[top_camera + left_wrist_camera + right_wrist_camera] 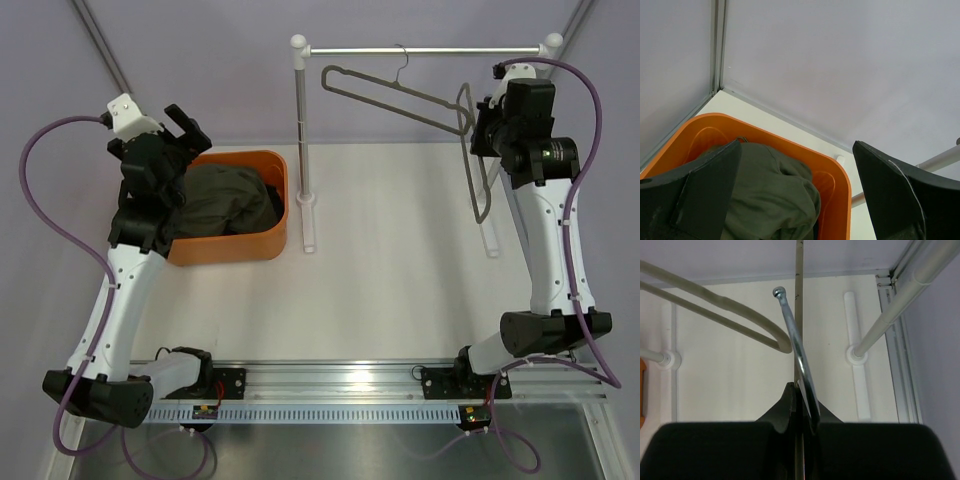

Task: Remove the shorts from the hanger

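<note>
The olive green shorts [225, 195] lie bunched in an orange bin [282, 175], off any hanger. In the left wrist view the shorts [770, 190] fill the bin [840, 175]. I cannot make out the navy shorts. My left gripper [185, 130] is open and empty above the bin's far left side, with its fingers spread wide over the shorts [796, 145]. My right gripper [478, 130] is shut on the metal hook [792, 335] of a bare grey hanger [482, 200] that hangs down beside the rack's right pole. The jaws [802, 387] pinch that hook.
A second bare grey hanger [390, 95] hangs tilted from the rack's top rail [420, 50]; it also shows in the right wrist view [715, 310]. The left pole [302, 130] stands next to the bin. The right pole [890, 310] is near my right gripper.
</note>
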Robot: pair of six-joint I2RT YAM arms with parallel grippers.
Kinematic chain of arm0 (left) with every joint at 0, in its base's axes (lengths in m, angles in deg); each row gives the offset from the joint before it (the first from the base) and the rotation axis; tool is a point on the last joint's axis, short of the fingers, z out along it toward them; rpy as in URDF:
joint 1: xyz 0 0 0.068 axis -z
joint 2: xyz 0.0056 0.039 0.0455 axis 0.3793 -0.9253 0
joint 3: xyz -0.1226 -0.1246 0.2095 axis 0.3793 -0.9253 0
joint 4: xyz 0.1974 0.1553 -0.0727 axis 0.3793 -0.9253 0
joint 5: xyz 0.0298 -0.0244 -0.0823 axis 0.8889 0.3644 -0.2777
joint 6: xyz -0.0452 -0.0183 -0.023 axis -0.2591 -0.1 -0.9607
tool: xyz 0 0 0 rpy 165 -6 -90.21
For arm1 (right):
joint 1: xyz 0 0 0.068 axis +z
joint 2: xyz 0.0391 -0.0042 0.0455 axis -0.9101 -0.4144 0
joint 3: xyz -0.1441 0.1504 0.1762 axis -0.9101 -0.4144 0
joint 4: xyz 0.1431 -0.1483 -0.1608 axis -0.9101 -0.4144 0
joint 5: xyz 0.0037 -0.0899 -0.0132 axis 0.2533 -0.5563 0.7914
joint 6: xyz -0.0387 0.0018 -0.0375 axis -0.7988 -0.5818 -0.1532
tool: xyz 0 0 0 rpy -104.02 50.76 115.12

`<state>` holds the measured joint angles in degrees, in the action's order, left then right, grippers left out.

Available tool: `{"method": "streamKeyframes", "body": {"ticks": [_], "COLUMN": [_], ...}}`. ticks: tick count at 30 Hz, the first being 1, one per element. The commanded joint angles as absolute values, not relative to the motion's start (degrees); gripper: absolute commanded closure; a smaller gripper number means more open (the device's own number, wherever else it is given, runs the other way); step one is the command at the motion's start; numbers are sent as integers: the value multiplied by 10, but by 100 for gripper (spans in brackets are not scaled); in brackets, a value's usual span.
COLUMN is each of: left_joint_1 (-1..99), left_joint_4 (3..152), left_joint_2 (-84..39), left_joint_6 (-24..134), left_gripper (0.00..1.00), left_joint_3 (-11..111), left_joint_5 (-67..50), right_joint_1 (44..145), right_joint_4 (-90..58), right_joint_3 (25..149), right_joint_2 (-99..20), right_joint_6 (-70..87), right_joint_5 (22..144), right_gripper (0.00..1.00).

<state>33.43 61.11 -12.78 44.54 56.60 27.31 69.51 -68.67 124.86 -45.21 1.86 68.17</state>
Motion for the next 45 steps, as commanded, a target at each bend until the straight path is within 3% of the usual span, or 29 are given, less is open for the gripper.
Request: {"method": "streamKeyframes", "body": {"ticks": [1, 15, 28, 45], "left_joint_1": [333, 333, 333, 333], "left_joint_4": [633, 631, 628, 651], "left_joint_2": [-113, -105, -99, -94], "left_joint_6": [455, 447, 471, 484], "left_gripper": [1, 1, 1, 1], "left_joint_3": [564, 553, 552, 534], "left_joint_5": [273, 263, 294, 274], "right_joint_1": [692, 693, 693, 693], "right_joint_4": [-657, -665, -575, -563], "right_joint_3": [1231, 1129, 1274, 1497], "right_joint_2": [-413, -299, -446, -634], "right_joint_6": [13, 22, 39, 32], "right_joint_5": [741, 765, 700, 696], "right_gripper": [100, 100, 100, 100]}}
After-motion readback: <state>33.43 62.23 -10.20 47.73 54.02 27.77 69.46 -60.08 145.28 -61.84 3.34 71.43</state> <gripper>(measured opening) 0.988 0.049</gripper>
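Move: The rack's bar, at the spot the held empty hanger is being taken to, lies about 15 cm ahead of the right hand, 2 cm to its left and roughly 9 cm above. The other empty hanger hangs some 21 cm left, 13 cm ahead and 3 cm above; the top of the rack's right post is about 17 cm right, 15 cm ahead and 9 cm up. From the left hand, that bar spot is roughly 76 cm right, 15 cm ahead and 6 cm above. The right hand, still pinching the empty hanger just below its hook, first backs off about 7 cm from the bar with a slight drift left and a small counter-clockwise turn. It then reverses and carries the hanger forward some 16 cm and a few centimetres up towards the bar beside the right post, fingers tipping up about 10 degrees and staying shut, to bring the open hook across the bar. ##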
